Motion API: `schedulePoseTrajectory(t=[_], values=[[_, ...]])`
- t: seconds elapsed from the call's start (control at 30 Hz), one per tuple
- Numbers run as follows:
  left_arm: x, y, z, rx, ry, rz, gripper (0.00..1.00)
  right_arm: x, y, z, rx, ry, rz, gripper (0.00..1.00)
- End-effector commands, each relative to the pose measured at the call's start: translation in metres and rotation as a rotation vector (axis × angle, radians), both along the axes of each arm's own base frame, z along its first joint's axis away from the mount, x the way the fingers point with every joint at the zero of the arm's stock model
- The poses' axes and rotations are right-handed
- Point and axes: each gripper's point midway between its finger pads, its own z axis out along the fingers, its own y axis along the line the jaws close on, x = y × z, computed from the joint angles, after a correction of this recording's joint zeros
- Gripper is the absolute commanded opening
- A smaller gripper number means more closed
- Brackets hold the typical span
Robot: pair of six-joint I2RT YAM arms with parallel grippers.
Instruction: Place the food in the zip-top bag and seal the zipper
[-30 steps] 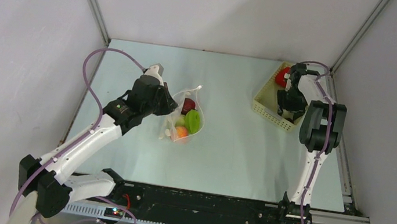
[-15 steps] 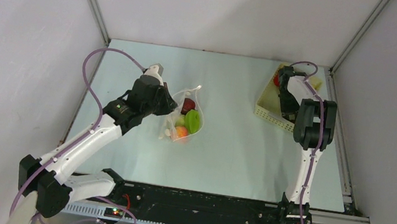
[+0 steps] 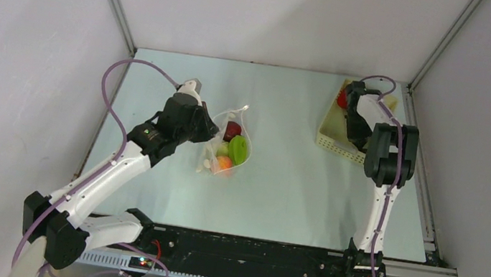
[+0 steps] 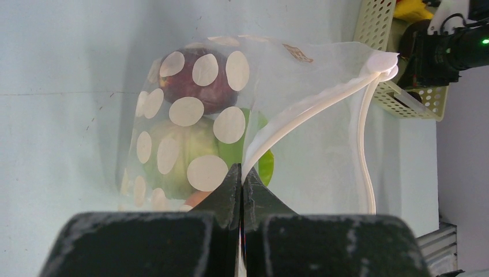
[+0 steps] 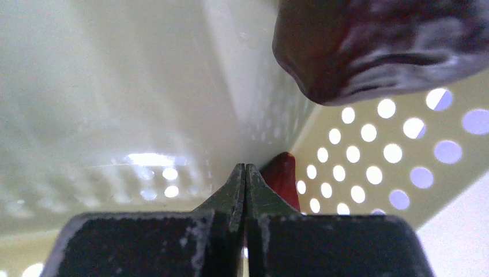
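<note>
The zip-top bag [image 3: 227, 143] lies mid-table with its mouth open, holding food: a maroon piece [image 3: 233, 131], a green one [image 3: 239, 150] and an orange one [image 3: 224, 164]. My left gripper [image 4: 241, 173] is shut on the zipper [image 4: 311, 109] at the bag's [image 4: 190, 115] mouth edge. My right gripper [image 5: 245, 168] is down inside the basket [image 5: 144, 86], its jaws pressed together with nothing seen between them. A small red piece [image 5: 282, 173] sits just behind its right finger, and a dark red food [image 5: 380, 46] lies above it. From above, the right gripper [image 3: 349, 99] points at the basket's near side.
The pale yellow perforated basket [image 3: 333, 140] stands at the back right near the wall rail. A yellow food [image 4: 412, 8] shows inside the basket [image 4: 377, 34] in the left wrist view. Side walls close in the table on both sides.
My right gripper has gone from open to shut and moved a little left; the basket shifted slightly right. The left arm and the bag have not moved.
</note>
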Motion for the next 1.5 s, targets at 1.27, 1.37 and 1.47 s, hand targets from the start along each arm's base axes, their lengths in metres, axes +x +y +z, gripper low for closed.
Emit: schedulePoseTrajectory(t=[1.27, 1.37, 1.47], values=[[0.013, 0.004, 0.012, 0.060, -0.065, 0.000, 0.00, 0.009, -0.026, 0.010, -0.101, -0.020, -0.108, 0.16], [0.013, 0.004, 0.012, 0.059, -0.063, 0.002, 0.00, 0.019, -0.027, 0.010, -0.103, -0.070, -0.123, 0.19], [0.013, 0.004, 0.012, 0.058, -0.061, 0.002, 0.00, 0.028, -0.013, 0.006, 0.006, -0.111, -0.132, 0.24]])
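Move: The small dark-red fruit in the basket's near right-hand corner lies barely 1 cm below the shut right fingertips, about 2 cm to their right and 1 cm back. The large dark-purple vegetable is some 7 cm ahead and 4 cm right of the right hand, the red pepper about 14 cm ahead and 10 cm left. From the left hand, holding the bag rim, the small fruit lies roughly 48 cm right, 10 cm ahead and 19 cm down. Raise the empty right gripper about 8 cm out of the basket corner, swinging slightly forward and left and tilting the fingers forward. Then part the fingers only a little and sink back down, tilting them back and shifting right, so they come down about 2 cm right of the start, right at the small dark-red fruit. ##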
